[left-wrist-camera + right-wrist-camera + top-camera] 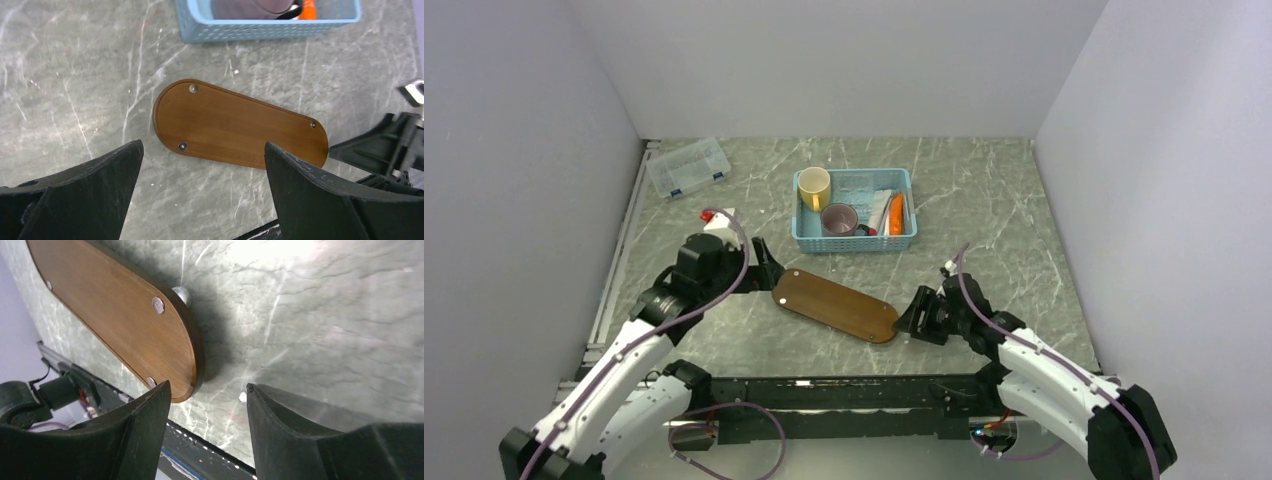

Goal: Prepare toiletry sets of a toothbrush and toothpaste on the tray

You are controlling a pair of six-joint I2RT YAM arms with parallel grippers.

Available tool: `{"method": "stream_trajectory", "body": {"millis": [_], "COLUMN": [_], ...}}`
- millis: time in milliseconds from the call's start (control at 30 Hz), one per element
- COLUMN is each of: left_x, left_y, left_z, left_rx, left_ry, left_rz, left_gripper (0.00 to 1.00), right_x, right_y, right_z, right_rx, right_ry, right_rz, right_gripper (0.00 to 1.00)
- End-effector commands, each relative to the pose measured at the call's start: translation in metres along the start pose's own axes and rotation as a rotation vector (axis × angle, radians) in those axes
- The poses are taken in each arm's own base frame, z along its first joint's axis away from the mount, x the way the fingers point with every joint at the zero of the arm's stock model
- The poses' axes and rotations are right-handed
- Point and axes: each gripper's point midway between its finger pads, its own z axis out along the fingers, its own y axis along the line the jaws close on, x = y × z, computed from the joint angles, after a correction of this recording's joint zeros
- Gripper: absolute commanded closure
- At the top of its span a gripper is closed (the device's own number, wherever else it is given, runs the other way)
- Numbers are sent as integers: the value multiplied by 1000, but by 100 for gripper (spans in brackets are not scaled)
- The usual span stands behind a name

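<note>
The dark brown wooden tray (834,305) lies flat and bare on the marble table, slanting from upper left to lower right. My left gripper (765,268) is open at its left end, and in the left wrist view (202,147) the near edge of the tray (235,127) shows between the wide-spread fingers. My right gripper (916,313) is open just off the right end with nothing between its fingers; the right wrist view (208,386) has the rounded end of the tray (125,315) beside the left finger. An orange toothpaste tube (896,213) and a white stick-like toothbrush (879,211) lie in the basket.
The light-blue mesh basket (856,240) stands behind the tray and also holds a yellow cup (814,187) and a dull purple mug (839,219). A clear compartment box (688,167) sits at the back left. The table's front edge and rail run close under both grippers.
</note>
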Motion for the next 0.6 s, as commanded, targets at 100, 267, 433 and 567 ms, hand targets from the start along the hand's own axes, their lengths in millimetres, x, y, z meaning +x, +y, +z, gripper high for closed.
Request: {"method": "stream_trajectory", "body": {"millis": [100, 267, 433, 567], "left_x": [14, 23, 32, 41], "left_y": [25, 33, 33, 37], "left_z": [34, 53, 75, 92], "left_rx": [-154, -193, -183, -183], "left_ry": [64, 103, 157, 204], "left_rz": [-101, -112, -93, -84], "left_gripper": [9, 8, 5, 4], "right_x": [-26, -31, -27, -28], "right_y": [-2, -1, 4, 7], "right_z": [-37, -40, -35, -35], "right_rx": [134, 152, 116, 109], "right_ry": [-115, -125, -107, -110], "right_rz": [-88, -110, -113, -126], "right_gripper": [39, 39, 39, 39]}}
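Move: The tray lies below the left hand with its middle about 11 cm to the right, level in the forward direction and some 17 cm lower; its near end is just ahead and right of the fingers. The blue basket stands about 20 cm ahead and 14 cm right of this hand, the purple mug 17 cm ahead and 12 cm right. From the right hand, just off the tray's right end, the tray's middle is about 5 cm ahead, 13 cm left and 2 cm lower, the basket 26 cm ahead and 9 cm left. Touching nothing, the wide-open left hand drops about 10 cm towards the tray's left end, easing some 3 cm forward while its fingers tip down nearly 20 degrees. The right hand backs away from the tray's right end, going about 3 cm to the right and rising about as much, its fingers staying partly open. ##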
